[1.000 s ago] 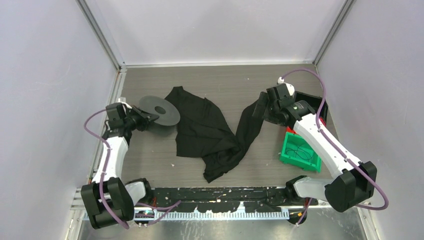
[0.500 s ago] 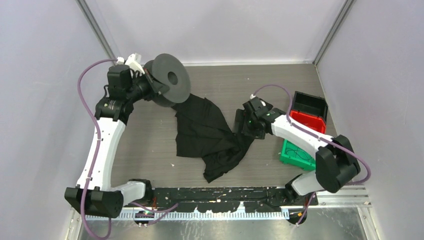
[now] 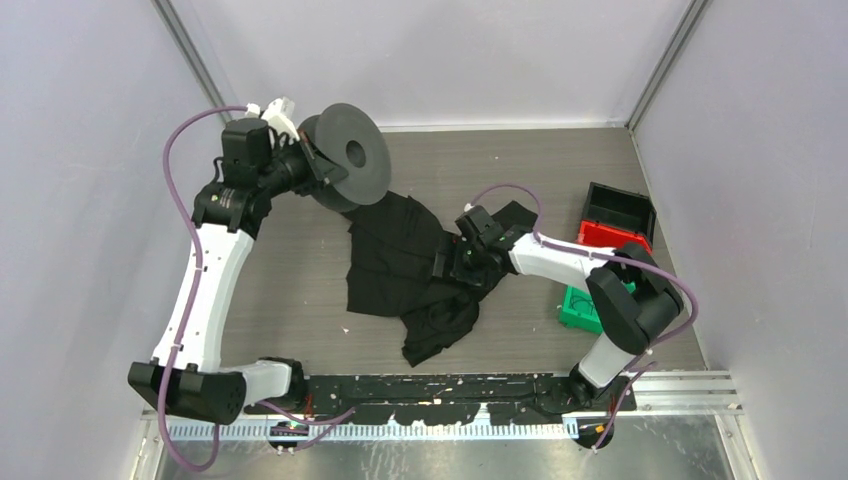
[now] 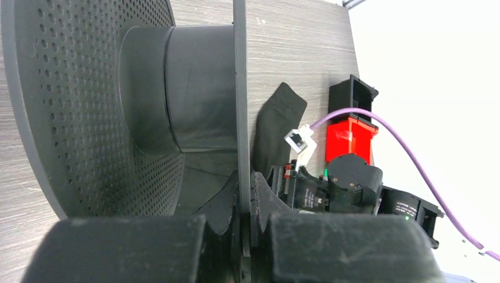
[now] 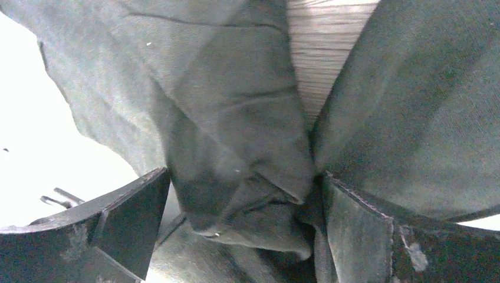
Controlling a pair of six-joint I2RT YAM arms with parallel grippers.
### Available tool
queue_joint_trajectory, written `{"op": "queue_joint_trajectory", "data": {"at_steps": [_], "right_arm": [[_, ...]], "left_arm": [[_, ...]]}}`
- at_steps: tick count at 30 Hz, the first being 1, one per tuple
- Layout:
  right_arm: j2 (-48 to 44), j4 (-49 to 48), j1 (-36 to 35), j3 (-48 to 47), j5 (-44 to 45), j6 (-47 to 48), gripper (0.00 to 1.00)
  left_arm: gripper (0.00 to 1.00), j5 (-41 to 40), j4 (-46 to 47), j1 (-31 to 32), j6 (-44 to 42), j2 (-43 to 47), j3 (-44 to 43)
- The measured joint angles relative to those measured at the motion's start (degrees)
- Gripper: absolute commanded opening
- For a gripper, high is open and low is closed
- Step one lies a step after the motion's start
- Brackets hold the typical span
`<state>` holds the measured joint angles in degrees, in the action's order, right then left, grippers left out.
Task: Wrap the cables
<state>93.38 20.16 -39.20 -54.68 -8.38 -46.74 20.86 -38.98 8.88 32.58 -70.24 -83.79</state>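
Observation:
A grey spool (image 3: 350, 160) with perforated flanges (image 4: 71, 100) is held up off the table at the back left. My left gripper (image 3: 312, 166) is shut on the rim of one thin flange (image 4: 239, 88), with one finger on each side (image 4: 246, 191). My right gripper (image 3: 447, 263) is low over the black cloth garment (image 3: 395, 250), open, its jaws straddling a bunched fold of the fabric (image 5: 242, 183). The cloth (image 5: 236, 118) fills the right wrist view. The spool shows in the top and left wrist views.
Black (image 3: 620, 205), red (image 3: 598, 236) and green (image 3: 572, 308) bins stand at the right, the green one half hidden by the right arm. Walls enclose the table on three sides. Bare wood table (image 3: 290, 290) lies left of the cloth.
The left arm lifted the spool off the table and carried it up toward the back and slightly right. The right arm swung left from the bins down onto the cloth, still open.

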Motion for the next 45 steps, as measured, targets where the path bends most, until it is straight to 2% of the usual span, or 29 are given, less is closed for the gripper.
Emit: {"op": "queue_joint_trajectory", "data": {"at_steps": [4,8,12,20,23,27,30,36,41,45], "right_arm": [[1.4,-1.8,-2.1,-1.8,-2.6,-0.3,1.0],[1.3,2.9,-3.5,-7.5,0.4,2.7,1.0],[-2.7,10.0,-3.5,-11.6,11.8,7.4,1.0],[-19.6,23.8,-0.9,-13.5,35.1,13.3,1.0],[-23.7,28.2,3.0,-14.2,41.3,13.2,1.0],[-30.2,32.7,11.8,-14.2,46.8,12.1,1.0],[-35.4,34.8,16.8,-14.5,49.9,11.5,1.0],[-39.1,37.6,18.4,-17.6,52.5,10.9,1.0],[-39.2,39.1,18.4,-18.2,53.1,10.8,1.0],[-39.5,40.0,18.4,-18.2,53.2,10.8,1.0]], "left_arm": [[0.01,0.2,-0.8,1.6,-0.8,-1.0,-1.1],[0.01,0.4,-3.0,5.3,-3.3,-4.7,-3.7],[0.0,0.6,-4.4,9.9,-5.2,-9.0,-5.2],[0.01,-1.1,-6.8,18.5,-8.0,-18.6,-9.1],[0.0,-2.9,-6.9,23.0,-8.9,-22.2,-12.0],[0.01,-4.0,-5.7,28.8,-8.8,-26.3,-15.0],[0.01,-4.7,-4.8,33.2,-8.3,-31.2,-19.0],[0.0,-4.9,-1.2,40.0,-5.5,-44.3,-29.0],[0.01,-5.5,0.8,43.3,-2.8,-50.4,-30.7],[0.01,-6.8,2.7,44.4,-2.8,-51.8,-31.6]]}}
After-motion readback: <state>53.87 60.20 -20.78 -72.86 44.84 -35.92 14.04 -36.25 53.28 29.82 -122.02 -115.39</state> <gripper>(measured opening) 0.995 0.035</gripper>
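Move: The left hand already holds the grey spool by its flange; the bare table between cloth and bins lies about 41 cm to its right, 4 cm back and 33 cm below. From that hand the black cloth is 16 cm right, 7 cm back, and the red bin 58 cm right, 2 cm back. From the open right hand, low on the cloth, the green bin with the cable lies 34 cm right, 7 cm back; the red bin 35 cm right, 6 cm ahead; the black bin 41 cm right, 15 cm ahead. Rightward across the cloth and down, the left arm swings the spool some 35 cm over and 17 cm lower towards the gap beside the bins, turning about 40 degrees clockwise with its grip kept. The right hand, fingers wide open, first pushes the cloth left about 3 cm, then lifts off it and sweeps 33 cm back to the right and 25 cm up, turning clockwise, to stop above the bins. ##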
